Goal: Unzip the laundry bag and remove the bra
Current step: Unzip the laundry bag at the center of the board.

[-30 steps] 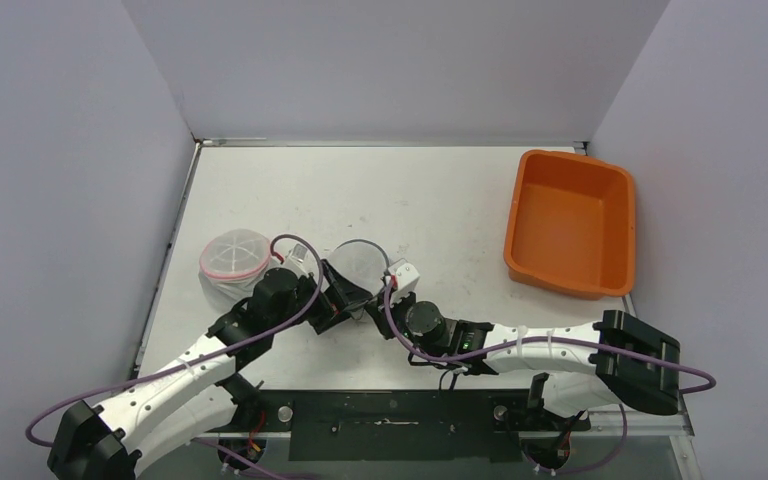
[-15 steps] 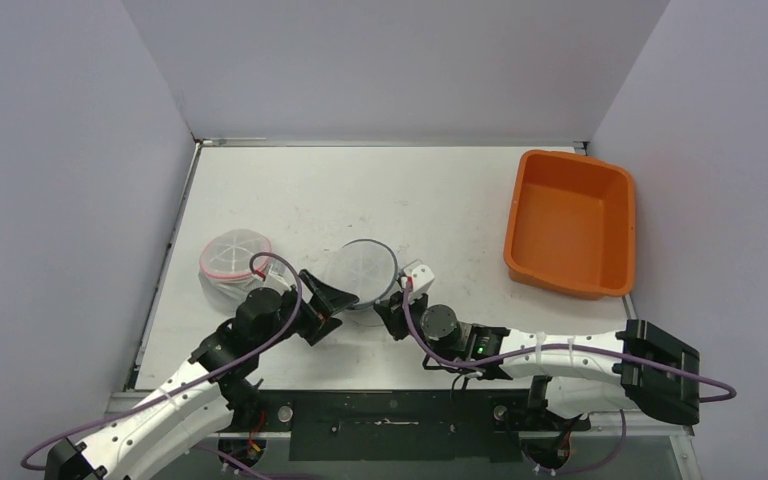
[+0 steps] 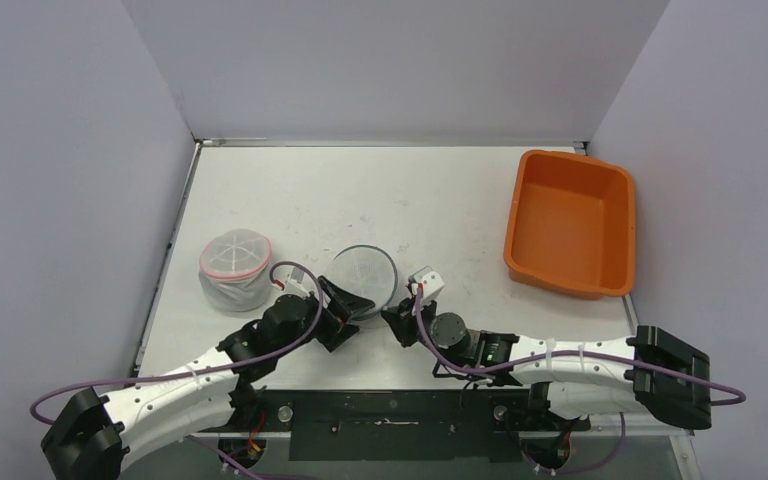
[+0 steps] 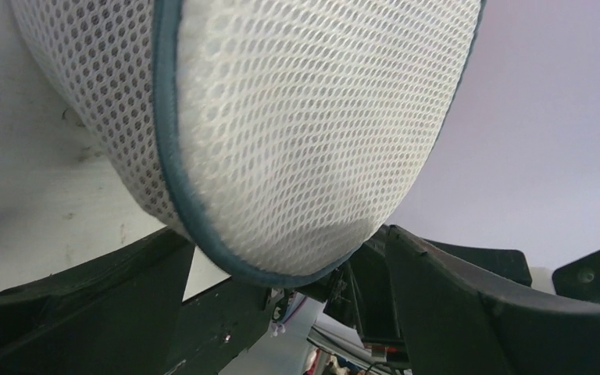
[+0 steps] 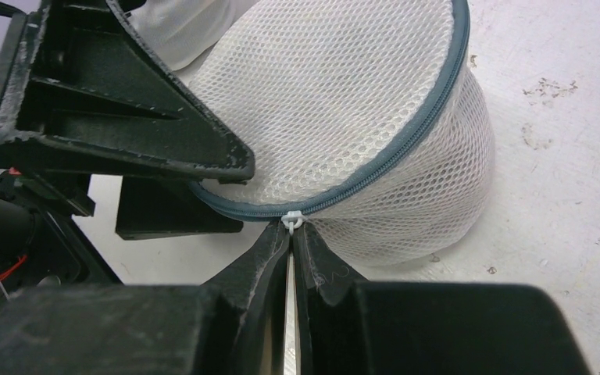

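The laundry bag [image 3: 362, 270] is a round white mesh pouch with a grey-blue zipper rim, standing near the table's middle front. My right gripper [image 5: 292, 234] is shut on the small white zipper pull [image 5: 292, 220] at the bag's near side; from above this gripper [image 3: 393, 318] sits just right of the bag. My left gripper [image 3: 343, 315] is open, and the bag's near-left edge [image 4: 297, 133] sits between its spread fingers [image 4: 70, 305]. One left finger [image 5: 125, 101] reaches over the bag's top. The bra is hidden.
A second mesh bag [image 3: 235, 265] with a pink zipper rim stands to the left of the left gripper. An orange bin [image 3: 570, 222] sits at the right of the table. Grey walls close in the left, right and far sides.
My right gripper, still shut on the pull, has drawn back toward the near edge. My left gripper backed off to the left, then came in again around the bag's edge.
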Motion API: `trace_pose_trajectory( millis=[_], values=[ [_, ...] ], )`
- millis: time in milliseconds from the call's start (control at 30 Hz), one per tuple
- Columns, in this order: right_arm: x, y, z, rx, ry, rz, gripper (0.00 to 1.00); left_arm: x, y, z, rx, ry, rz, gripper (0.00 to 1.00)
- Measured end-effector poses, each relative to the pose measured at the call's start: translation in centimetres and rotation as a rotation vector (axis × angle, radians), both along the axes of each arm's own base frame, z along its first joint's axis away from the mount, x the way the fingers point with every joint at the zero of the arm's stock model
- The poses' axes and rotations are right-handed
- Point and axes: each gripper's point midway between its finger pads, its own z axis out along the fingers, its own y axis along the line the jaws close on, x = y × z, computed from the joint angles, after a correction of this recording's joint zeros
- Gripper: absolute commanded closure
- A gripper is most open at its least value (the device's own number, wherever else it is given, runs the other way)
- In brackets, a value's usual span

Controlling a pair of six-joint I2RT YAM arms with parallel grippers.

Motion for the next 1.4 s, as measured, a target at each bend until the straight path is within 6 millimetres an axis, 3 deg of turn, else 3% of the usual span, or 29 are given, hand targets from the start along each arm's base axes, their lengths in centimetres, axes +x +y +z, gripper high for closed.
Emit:
trace_pose_trajectory(
  millis=[267, 700, 1100, 1400],
  values=[
    [-0.9, 0.5, 0.0, 0.006, 0.004, 0.025, 0.95, 1.5, -0.2, 0.1, -0.008, -0.021, 0.067, 0.46],
    [-1.0, 0.0, -0.6, -0.034, 0.001, 0.013, 0.95, 4.1, 1.4, 0.8, 0.026, -0.08, 0.082, 0.94],
    [0.7, -3.6, 0.2, -0.023, -0.022, -0.137, 0.95, 5.3, -0.3, 2.0, 0.057, -0.122, -0.086, 0.98],
    [0.4, -4.9, -0.3, -0.038, -0.029, -0.163, 0.95, 8.4, -4.3, 2.6, 0.061, -0.131, -0.311, 0.95]
  ],
)
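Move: Just ahead of the left hand, some 2 cm off, the zip rim lies between its wide-open fingers. The laundry bag's middle is about 6 cm ahead and 1 cm right, slightly lower, while the zip puller sits 4 cm right and 1 cm ahead. From the right hand, the puller is right at the fingertips, already pinched, with the laundry bag's middle about 6 cm ahead, 4 cm left and slightly lower. Closing on the zip rim beside the puller while easing forward about 4 cm, the left hand pinches the rim, then carries it onward, rightward and farther forward, swinging clockwise some 25 degrees. The right hand keeps the puller pinched, draws back slightly, then travels about 5 cm right and a little forward, turning slightly clockwise. ##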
